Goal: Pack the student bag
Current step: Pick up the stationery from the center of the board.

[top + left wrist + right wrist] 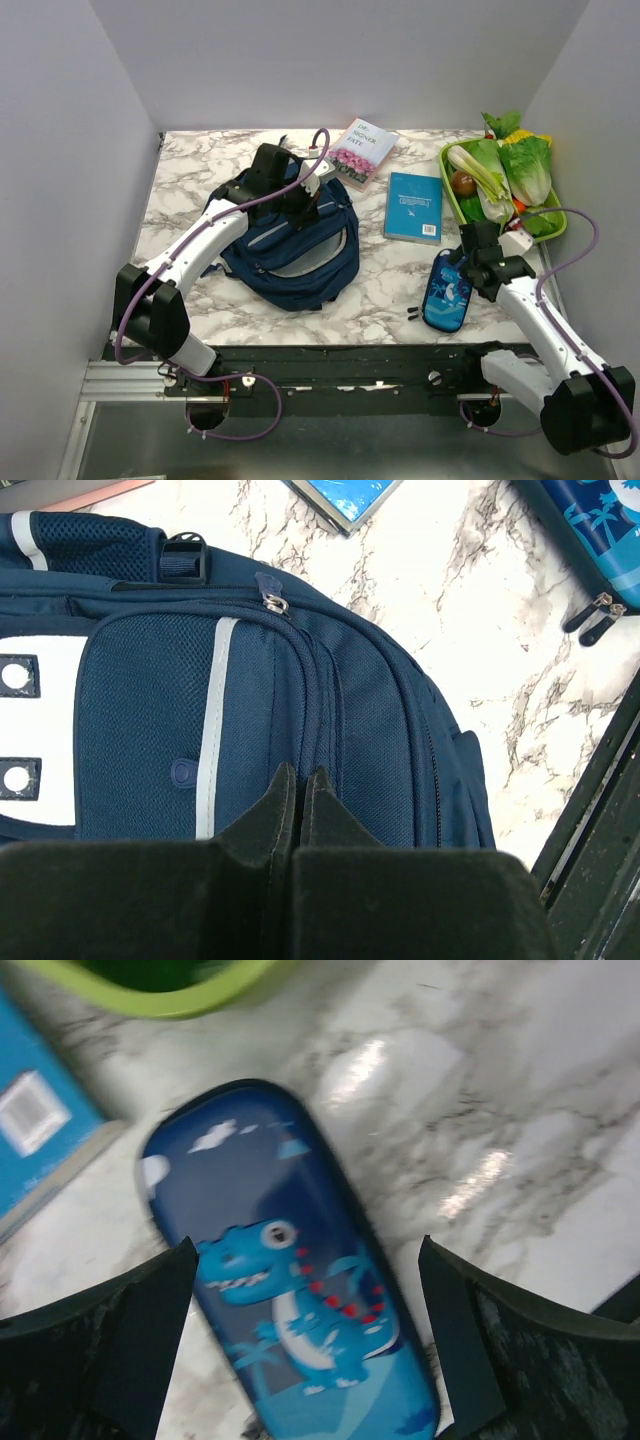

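Note:
The student bag (290, 250), navy with a grey-blue panel, lies flat on the marble table, left of centre. My left gripper (306, 200) rests on top of it. In the left wrist view the left gripper (298, 775) is shut, its tips pressed together against the bag's (370, 710) fabric beside a zipper line, with nothing visible between them. The right gripper (470, 262) hovers over a blue dinosaur pencil case (447, 292) near the front edge. Seen from the right wrist, the right gripper (305, 1260) is open, its fingers straddling the pencil case (290, 1290) without touching it.
A teal book (413, 206) lies right of the bag, and a book with pink flowers (360, 152) sits behind the bag. A green tray (443, 175) of vegetables stands at the back right. The black front rail (590, 810) runs close to the bag.

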Tool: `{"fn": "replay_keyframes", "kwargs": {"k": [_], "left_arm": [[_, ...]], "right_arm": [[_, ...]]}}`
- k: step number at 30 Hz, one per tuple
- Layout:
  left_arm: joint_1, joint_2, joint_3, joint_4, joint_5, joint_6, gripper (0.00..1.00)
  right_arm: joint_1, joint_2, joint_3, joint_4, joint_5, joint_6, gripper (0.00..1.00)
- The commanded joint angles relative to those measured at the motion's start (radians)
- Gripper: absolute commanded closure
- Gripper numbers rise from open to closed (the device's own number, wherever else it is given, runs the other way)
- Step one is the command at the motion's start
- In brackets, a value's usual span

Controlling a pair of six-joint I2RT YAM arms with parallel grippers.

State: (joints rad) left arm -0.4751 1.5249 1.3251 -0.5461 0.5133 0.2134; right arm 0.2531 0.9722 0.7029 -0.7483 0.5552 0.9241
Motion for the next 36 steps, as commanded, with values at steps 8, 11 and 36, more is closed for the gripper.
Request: {"fn": "replay_keyframes", "kwargs": {"k": [8,11,36], "left_arm": [[0.006,-0.035,-0.006,0.018,0.056,0.023,1.0],[0.006,-0.035,-0.004,0.021,0.06,0.018,1.0],[0.006,-0.022,-0.009,0.0,0.083,0.017,1.0]], "right_arm": [[-0.146,0.033,-0.146,0.113,-0.182,-0.01,0.0],[-0.146,0.063,-0.178,0.185,-0.29,0.005,0.0],[0.153,-0.07,-0.365,0.354,-0.492,0.21,0.0]]}}
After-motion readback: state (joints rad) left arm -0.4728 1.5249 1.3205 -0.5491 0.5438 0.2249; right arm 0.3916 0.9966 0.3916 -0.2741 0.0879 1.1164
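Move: The stationery, a blue dinosaur pencil case, lies nearly under the open right hand: its middle is about 4 cm to the left, 2 cm back and 8 cm below. The blue book lies some 24 cm ahead and 10 cm to the left, the vegetable basket about 28 cm ahead and 19 cm to the right, the backpack roughly 46 cm to the left and 12 cm ahead. From the left hand the case lies about 39 cm to the right, 12 cm back and 18 cm lower. Coming against the pencil case with its fingers wide open, the right hand pushes the case along the table towards the backpack. It first drops about 5 cm while edging a little right and back, then sweeps some 15 cm left, sinking slightly more, as its left side rolls up about 30 degrees; one finger ends over the case, the other along its right edge. ##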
